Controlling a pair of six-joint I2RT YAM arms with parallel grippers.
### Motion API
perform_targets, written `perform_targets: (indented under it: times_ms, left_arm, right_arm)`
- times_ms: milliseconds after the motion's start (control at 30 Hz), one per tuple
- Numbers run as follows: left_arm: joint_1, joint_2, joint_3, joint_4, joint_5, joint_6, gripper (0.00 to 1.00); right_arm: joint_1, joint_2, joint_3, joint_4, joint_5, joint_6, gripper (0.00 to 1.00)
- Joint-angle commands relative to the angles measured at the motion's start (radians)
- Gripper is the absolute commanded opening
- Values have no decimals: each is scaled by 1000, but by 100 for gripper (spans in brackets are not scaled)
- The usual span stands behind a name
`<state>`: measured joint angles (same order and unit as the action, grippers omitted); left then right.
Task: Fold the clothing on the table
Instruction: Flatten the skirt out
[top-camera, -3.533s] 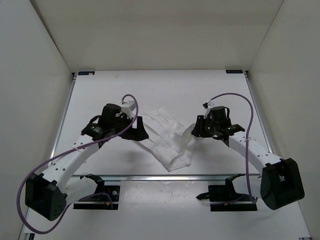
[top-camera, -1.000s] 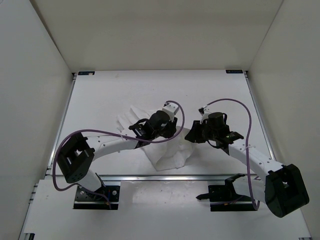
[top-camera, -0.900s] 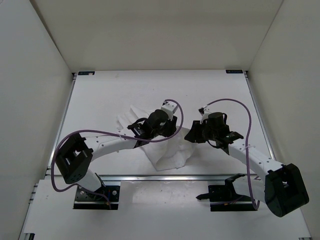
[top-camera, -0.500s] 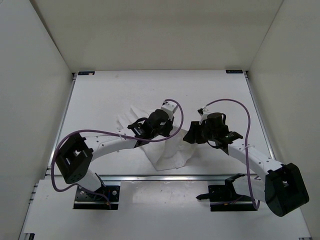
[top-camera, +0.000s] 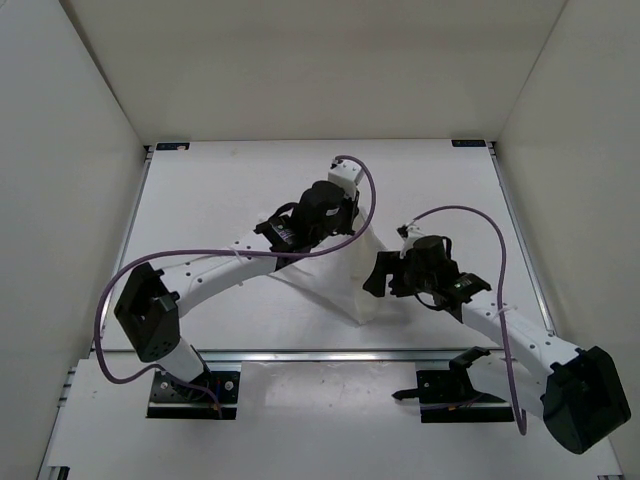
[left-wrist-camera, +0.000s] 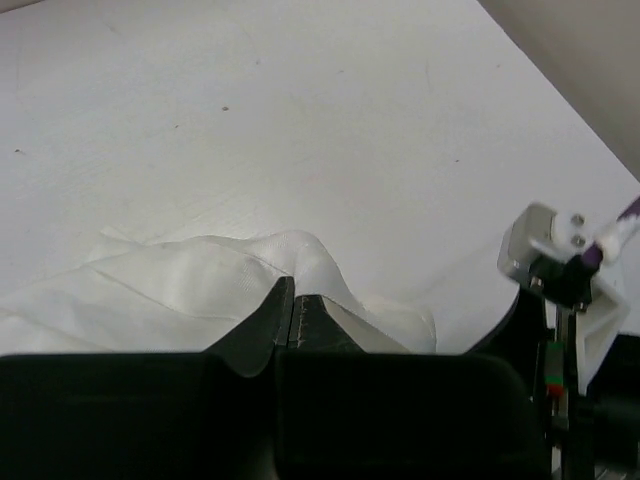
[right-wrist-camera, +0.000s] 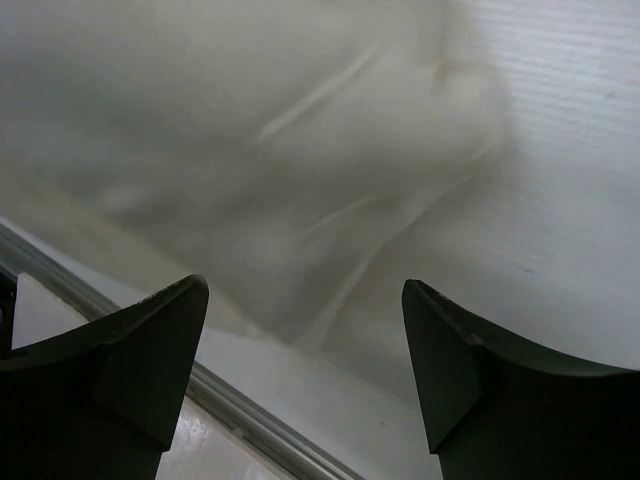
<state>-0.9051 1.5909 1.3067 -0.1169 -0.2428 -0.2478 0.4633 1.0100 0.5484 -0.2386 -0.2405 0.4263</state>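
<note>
The clothing (top-camera: 345, 278) is a thin white garment pulled up into a tent shape at the middle of the table (top-camera: 200, 190). My left gripper (top-camera: 352, 232) is shut on its raised fold, and in the left wrist view the fingertips (left-wrist-camera: 292, 290) pinch the fabric (left-wrist-camera: 190, 285) between them. My right gripper (top-camera: 372, 277) stands open beside the garment's right edge, holding nothing. In the right wrist view the hanging cloth (right-wrist-camera: 300, 170) is just ahead of the spread right gripper (right-wrist-camera: 305, 290).
White walls enclose the table on the left, back and right. A metal rail (top-camera: 300, 353) runs along the near edge and also shows in the right wrist view (right-wrist-camera: 250, 425). Black brackets (top-camera: 172, 147) mark the far corners. The right arm's wrist camera (left-wrist-camera: 560, 240) appears in the left wrist view.
My left gripper closed on the clothing and lifted it up and toward the far side. My right gripper opened and moved toward the near side.
</note>
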Motion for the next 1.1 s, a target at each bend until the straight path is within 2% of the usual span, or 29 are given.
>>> perform_targets:
  times_ms: [0, 200, 367, 633, 700, 833, 967, 1033, 1067]
  left_arm:
    - [3, 9, 19, -9, -61, 4, 0]
    - [35, -23, -33, 5, -95, -47, 0]
    - [80, -65, -70, 16, -82, -59, 0]
    - [106, -94, -103, 14, -50, -79, 0]
    - [103, -98, -113, 11, -36, -88, 0]
    - [118, -112, -118, 7, -32, -85, 0]
    - [138, -124, -115, -3, -20, -87, 0]
    - [141, -131, -119, -3, -21, -84, 0]
    - [141, -132, -118, -6, -23, -77, 0]
  right_arm:
    - [52, -4, -50, 74, 17, 57, 76]
    - [124, 125, -39, 88, 46, 49, 74]
    - [115, 186, -10, 65, 127, 37, 69]
    - [113, 208, -56, 171, 107, 60, 42]
    - [113, 232, -51, 185, 98, 58, 32]
    - [135, 314, -6, 168, 83, 25, 29]
    - [143, 361, 12, 179, 83, 19, 30]
    - [140, 364, 13, 185, 86, 11, 21]
    - [140, 364, 22, 185, 101, 12, 9]
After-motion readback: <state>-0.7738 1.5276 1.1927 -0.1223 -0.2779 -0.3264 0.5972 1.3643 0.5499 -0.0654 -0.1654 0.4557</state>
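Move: Below the open right hand hangs the skirt's loose lower corner, about 3 cm back, 3 cm to its left and some 8 cm down. The corner held by the left hand is roughly 8 cm ahead of the right hand, 4 cm left and 13 cm above. From the left hand the loose corner lies about 11 cm back, 1 cm right and 21 cm below; the skirt's spread part is some 11 cm left, level fore and aft, 21 cm down. Sinking about 7 cm to the loose lower corner, the right hand first draws back some 3 cm, then eases forward and left, tipping a little further down as its wide-open fingers close to pinch the hem there. The left hand keeps its grip and carries the raised corner about 6 cm left and slightly forward, lowering a little and turning some 10 degrees counter-clockwise. ##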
